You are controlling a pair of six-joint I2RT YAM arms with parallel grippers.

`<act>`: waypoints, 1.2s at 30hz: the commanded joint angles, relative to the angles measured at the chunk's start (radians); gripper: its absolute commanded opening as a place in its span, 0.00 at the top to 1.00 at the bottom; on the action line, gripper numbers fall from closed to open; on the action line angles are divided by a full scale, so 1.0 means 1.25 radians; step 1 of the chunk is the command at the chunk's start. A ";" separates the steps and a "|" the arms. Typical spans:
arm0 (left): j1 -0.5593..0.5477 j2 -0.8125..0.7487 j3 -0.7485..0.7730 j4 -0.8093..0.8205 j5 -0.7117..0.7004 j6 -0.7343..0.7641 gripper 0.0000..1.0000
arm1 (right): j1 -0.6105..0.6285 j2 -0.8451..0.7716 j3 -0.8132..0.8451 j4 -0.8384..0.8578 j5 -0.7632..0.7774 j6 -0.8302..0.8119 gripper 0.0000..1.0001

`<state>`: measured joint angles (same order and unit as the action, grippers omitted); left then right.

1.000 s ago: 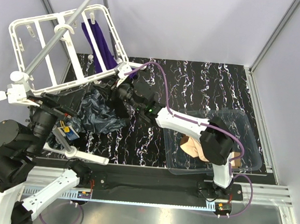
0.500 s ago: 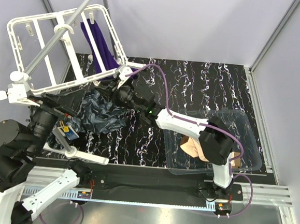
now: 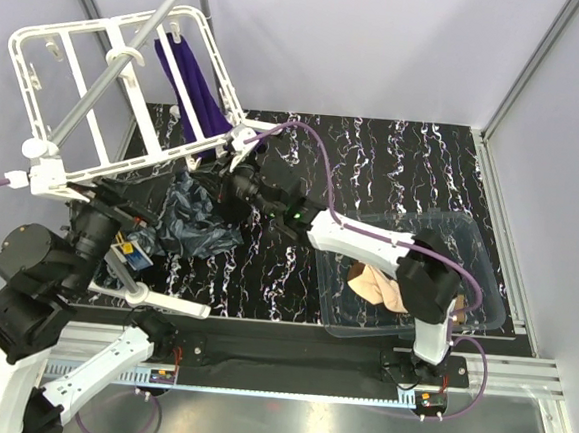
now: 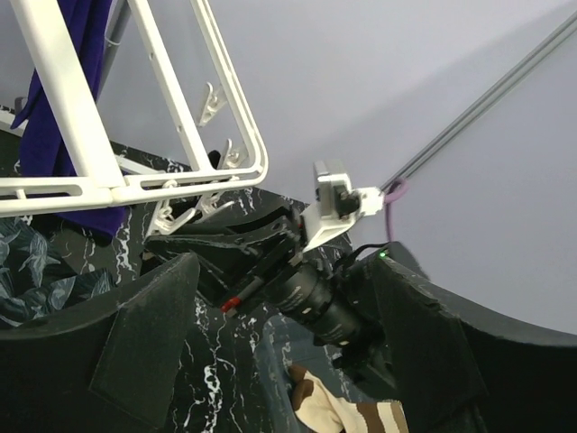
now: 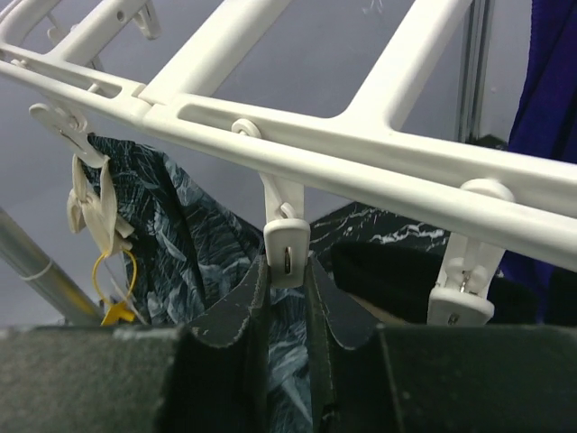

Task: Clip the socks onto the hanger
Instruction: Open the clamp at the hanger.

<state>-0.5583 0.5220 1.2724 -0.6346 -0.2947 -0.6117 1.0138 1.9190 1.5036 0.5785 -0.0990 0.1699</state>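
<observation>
The white hanger (image 3: 133,39) hangs tilted at the upper left, its clips dangling from the near rail (image 5: 361,171). My right gripper (image 5: 287,271) reaches up under that rail (image 3: 213,165) and is shut on one white clip (image 5: 287,244), a pad pressed to each side of it. My left gripper (image 4: 284,271) stands open just left of it (image 3: 120,203), facing the right wrist with nothing between its fingers. A beige sock with brown bands (image 3: 370,281) lies in the clear tray, also seen past the left fingers as the beige sock (image 4: 338,410). A black sock shows behind the clips, under the rail.
A grey pole (image 3: 110,72) carries the hanger by its hook. A purple cloth (image 3: 190,83) hangs from the far side. A dark leaf-patterned cloth (image 3: 194,219) drapes under the near rail. The clear tray (image 3: 485,282) sits at the table's right front.
The right jaws have narrowed onto the clip. The hanger has swung a little up and to the left, but the left arm has barely moved.
</observation>
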 commanded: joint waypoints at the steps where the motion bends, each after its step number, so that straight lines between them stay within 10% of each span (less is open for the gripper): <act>1: -0.003 0.017 -0.029 0.031 0.011 -0.004 0.18 | 0.001 -0.113 0.010 -0.119 -0.014 0.037 1.00; 16: -0.003 0.133 -0.063 0.103 -0.015 -0.106 0.21 | 0.000 -0.164 0.243 -0.637 -0.061 0.002 1.00; 36: -0.001 0.189 -0.080 0.153 -0.032 -0.106 0.39 | 0.000 -0.193 0.230 -0.637 -0.062 -0.008 1.00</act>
<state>-0.5602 0.7498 1.1706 -0.5129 -0.3035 -0.7422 1.0088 1.7195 1.7691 -0.2146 -0.1490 0.1722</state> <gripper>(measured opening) 0.620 0.235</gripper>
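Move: The clamp on the hanger's near rail already sits pinched between the right fingertips, right at the right hand point. From the open left hand it lies about 14 cm ahead, 2 cm to the right and 10 cm below. The hanger's next clamp is about 6 cm to the right of the pinched one and some 3 cm farther out; the purple sock hangs roughly 14 cm beyond the pinched clamp, level with it sideways. Back, right and up, the right hand draws the clamp it keeps pinched some 8 cm, rising nearly 7 cm before settling back 2, fingertips dipping about 15 degrees. The left hand reaches forward, down and right by about 10 cm to meet the clamp, tipping down some 10 degrees, then holds place beside it while its fingers narrow from wide to a bit over half open. ##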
